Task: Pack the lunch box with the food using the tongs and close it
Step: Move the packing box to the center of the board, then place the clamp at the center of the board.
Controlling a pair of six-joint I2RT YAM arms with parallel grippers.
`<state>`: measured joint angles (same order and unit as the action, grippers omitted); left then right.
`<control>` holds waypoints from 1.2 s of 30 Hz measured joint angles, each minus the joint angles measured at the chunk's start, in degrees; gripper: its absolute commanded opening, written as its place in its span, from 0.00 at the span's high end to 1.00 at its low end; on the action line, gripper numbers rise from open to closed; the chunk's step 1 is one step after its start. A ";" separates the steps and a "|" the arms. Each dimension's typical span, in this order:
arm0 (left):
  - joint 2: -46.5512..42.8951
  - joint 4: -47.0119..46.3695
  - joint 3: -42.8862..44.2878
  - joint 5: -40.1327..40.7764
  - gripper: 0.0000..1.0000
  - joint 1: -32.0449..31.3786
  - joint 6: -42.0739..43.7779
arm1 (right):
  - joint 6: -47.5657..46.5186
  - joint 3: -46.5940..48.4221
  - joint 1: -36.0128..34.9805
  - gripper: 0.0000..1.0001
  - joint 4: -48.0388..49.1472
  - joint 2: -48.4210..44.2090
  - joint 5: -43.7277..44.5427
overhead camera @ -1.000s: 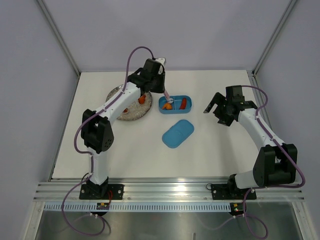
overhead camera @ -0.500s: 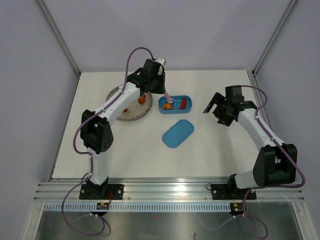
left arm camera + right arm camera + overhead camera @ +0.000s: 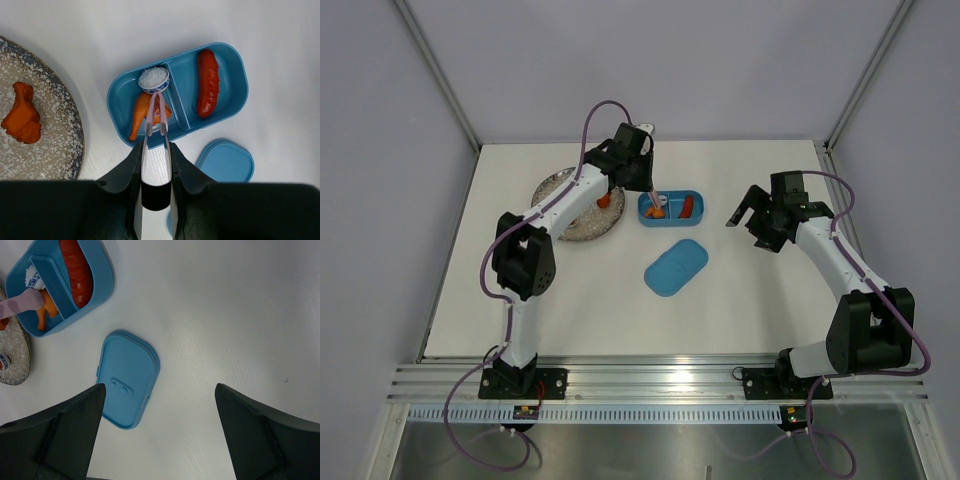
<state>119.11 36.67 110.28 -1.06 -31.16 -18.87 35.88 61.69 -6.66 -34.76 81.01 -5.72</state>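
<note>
The open blue lunch box lies on the table with a red sausage in its right compartment. Its left compartment holds a white rice piece and an orange morsel. My left gripper is shut on the pale pink tongs. Their tips meet at the near edge of the white piece, above the orange morsel. I cannot tell if they pinch anything. The flat blue lid lies in front of the box. My right gripper hangs open and empty to the right of the box.
A speckled grey plate sits left of the box with an orange morsel on it. In the right wrist view the lid lies beside the left finger, with bare white table under the gripper.
The left arm's elbow has swung a little to the right and back; the tongs' tips stay in the box's left compartment. The right arm has not moved.
</note>
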 measured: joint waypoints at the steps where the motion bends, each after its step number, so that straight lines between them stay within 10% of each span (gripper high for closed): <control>1: 0.00 0.02 0.00 0.02 1.00 0.00 0.02 | 0.00 0.00 -0.02 0.02 0.00 0.00 0.00; 15: -2.93 -0.81 -3.41 1.66 0.83 -0.09 2.40 | 0.02 0.00 -0.11 0.02 0.24 0.00 0.00; 24: -9.29 -4.13 -8.55 2.95 1.00 -0.09 2.38 | 0.02 0.00 -0.11 0.02 0.24 0.00 0.00; 36: -33.81 -11.89 -37.68 2.54 1.00 -1.68 0.09 | 0.20 -1.18 -0.26 0.02 1.14 0.00 -0.46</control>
<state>85.30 24.77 72.60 1.48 -32.84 -18.79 36.07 60.51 -6.92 -33.63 81.01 -6.17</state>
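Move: My left hand holds the pink tongs inside the packing box; the box's middle is some 5 cm ahead of that hand, 6 cm to the right and 10 cm below. The rice bowl lies about 8 cm ahead, 5 cm right, and the chicken leg 4 cm ahead, 3 cm right. The plate's middle is roughly 7 cm ahead, 15 cm left; the lid 10 cm back, 7 cm right. From my idle right hand the box is about 16 cm ahead, 21 cm left, 7 cm below. I ease my left hand up and slightly left, taking the tongs' tips away from the rice bowl and chicken leg and out of the packing box. Then I pull back quickly, about 11 cm in all, and 6 cm left, rising roughly 5 cm before sinking a little at the end. The tongs tilt up by some 10 degrees, still gripped, and finish over bare table near the box's near-left corner. ##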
